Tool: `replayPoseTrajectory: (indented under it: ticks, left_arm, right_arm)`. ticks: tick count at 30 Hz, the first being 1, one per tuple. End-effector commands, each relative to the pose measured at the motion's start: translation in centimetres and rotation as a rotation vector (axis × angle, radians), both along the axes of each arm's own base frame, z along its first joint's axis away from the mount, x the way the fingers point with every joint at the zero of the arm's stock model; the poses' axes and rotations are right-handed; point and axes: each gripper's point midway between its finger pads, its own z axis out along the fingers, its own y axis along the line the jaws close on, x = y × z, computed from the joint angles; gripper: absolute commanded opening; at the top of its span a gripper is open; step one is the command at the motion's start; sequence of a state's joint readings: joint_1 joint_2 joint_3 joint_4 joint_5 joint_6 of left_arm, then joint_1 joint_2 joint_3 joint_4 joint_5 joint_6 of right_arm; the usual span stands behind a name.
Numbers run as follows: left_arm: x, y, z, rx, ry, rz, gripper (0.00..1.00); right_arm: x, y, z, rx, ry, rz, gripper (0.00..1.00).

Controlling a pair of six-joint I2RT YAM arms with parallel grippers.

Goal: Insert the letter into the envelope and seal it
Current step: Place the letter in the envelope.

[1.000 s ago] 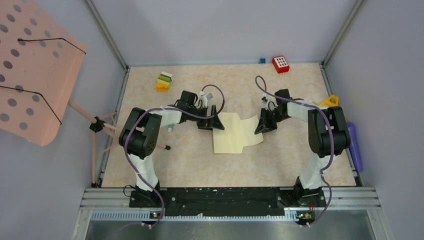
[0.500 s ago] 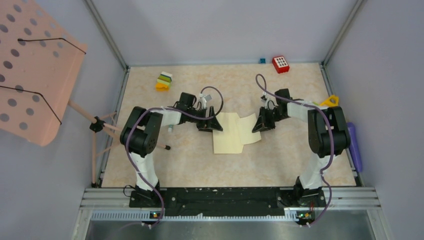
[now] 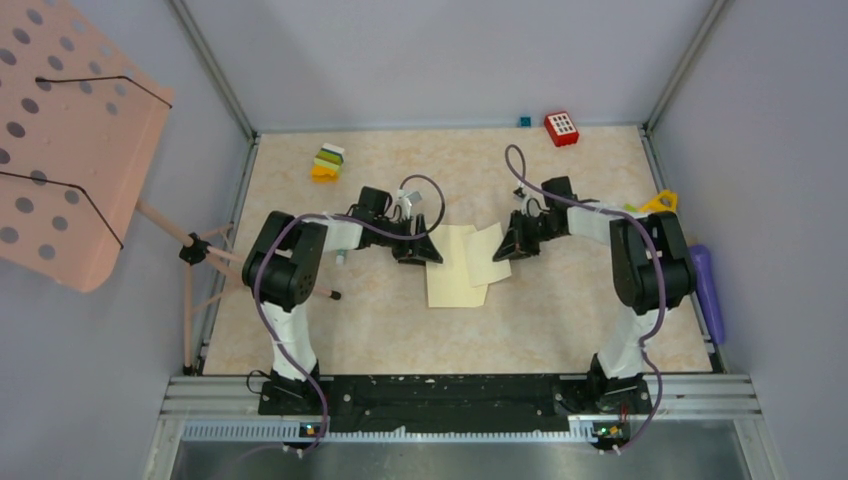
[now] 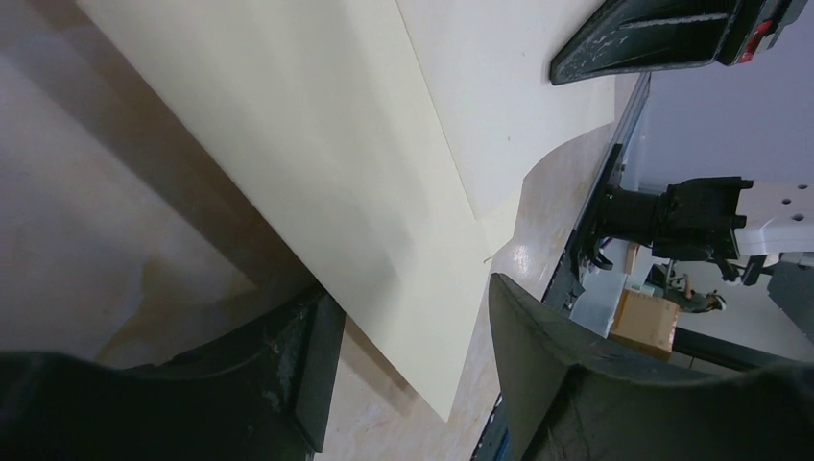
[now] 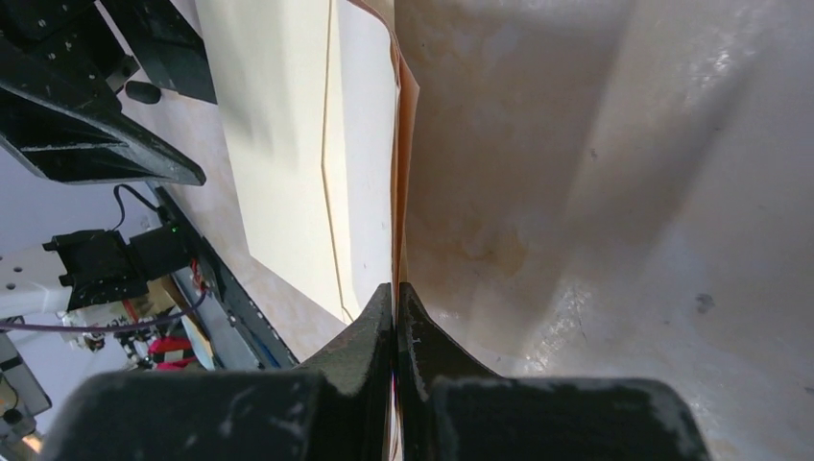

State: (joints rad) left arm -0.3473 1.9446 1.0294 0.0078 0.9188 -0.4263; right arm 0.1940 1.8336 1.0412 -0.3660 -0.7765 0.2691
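The pale yellow envelope (image 3: 455, 278) lies flat mid-table. Its flap (image 3: 488, 255) is lifted and folded leftward over the body. My right gripper (image 3: 508, 248) is shut on the flap's edge; in the right wrist view the thin sheet (image 5: 395, 173) runs straight into the closed jaws of the right gripper (image 5: 395, 288). My left gripper (image 3: 428, 250) sits low at the envelope's left edge. Seen from the left wrist, the left gripper (image 4: 411, 298) is open, and a corner of the envelope (image 4: 336, 144) lies between its fingers without being pinched. The letter is hidden.
A red block with white dots (image 3: 561, 128) and a small blue piece (image 3: 524, 122) sit at the back wall. A yellow-green stack (image 3: 328, 162) is back left, a yellow item (image 3: 660, 203) and a purple object (image 3: 708, 290) at the right edge. A pink perforated stand (image 3: 70, 140) leans outside left.
My right gripper has moved left, carrying the flap up and over the envelope body. The left gripper's jaws have narrowed around the envelope's left edge.
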Motion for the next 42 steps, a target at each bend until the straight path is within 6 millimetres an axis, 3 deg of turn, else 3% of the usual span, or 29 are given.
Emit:
replayPoseTrajectory:
  ticks: [1, 6, 10, 18, 21, 37, 42]
  left_arm:
    - [0.4, 0.3, -1.0, -0.007, 0.0, 0.015, 0.59]
    - [0.6, 0.5, -1.2, -0.015, 0.014, 0.028, 0.5]
    - [0.7, 0.6, -1.2, -0.017, 0.017, 0.036, 0.49]
    - [1.1, 1.1, -1.3, -0.002, 0.006, 0.068, 0.45]
    - [1.2, 1.2, -1.3, 0.002, 0.006, 0.072, 0.38]
    - [3.4, 1.3, -1.6, 0.009, 0.005, 0.091, 0.37]
    - [4.3, 0.9, -1.9, -0.006, 0.014, 0.111, 0.32]
  right_arm:
    - [-0.2, 1.2, -0.5, 0.032, 0.006, 0.026, 0.0]
    - [-0.4, 1.5, -1.0, 0.042, 0.021, 0.031, 0.0]
    - [-0.4, 1.6, -1.2, 0.043, 0.024, 0.031, 0.0]
    - [-0.3, 1.6, -0.4, 0.053, 0.004, 0.026, 0.0]
    - [-0.2, 1.7, -0.2, 0.056, 0.0, 0.029, 0.0]
    - [1.1, 0.8, 1.0, 0.094, -0.03, 0.003, 0.0]
    - [1.6, 0.7, 1.5, 0.094, -0.047, -0.001, 0.0]
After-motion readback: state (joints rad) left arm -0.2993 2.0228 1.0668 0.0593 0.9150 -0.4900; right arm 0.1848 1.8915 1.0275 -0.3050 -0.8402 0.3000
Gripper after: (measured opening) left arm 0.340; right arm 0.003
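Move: The envelope's left edge already runs between the open left fingers; its middle is about 4 cm to that hand's right, 1 cm back and 3 cm below. The letter's middle is some 10 cm to the left hand's right, 1 cm ahead and 2 cm below. From the right hand, which already holds the letter's right edge, the envelope's middle lies about 9 cm left, 1 cm back and 3 cm below; the letter's middle is 3 cm left, 1 cm below and level fore and aft. Narrow the left gripper around the envelope's left edge, from about two thirds open to one third, while sinking about 1.5 cm and easing 1 cm left, then slide about 2 cm forward along that edge. With the right gripper kept shut on the letter, nudge left and lower about 1.5 cm over the envelope, hold there, then drift back right slightly. ##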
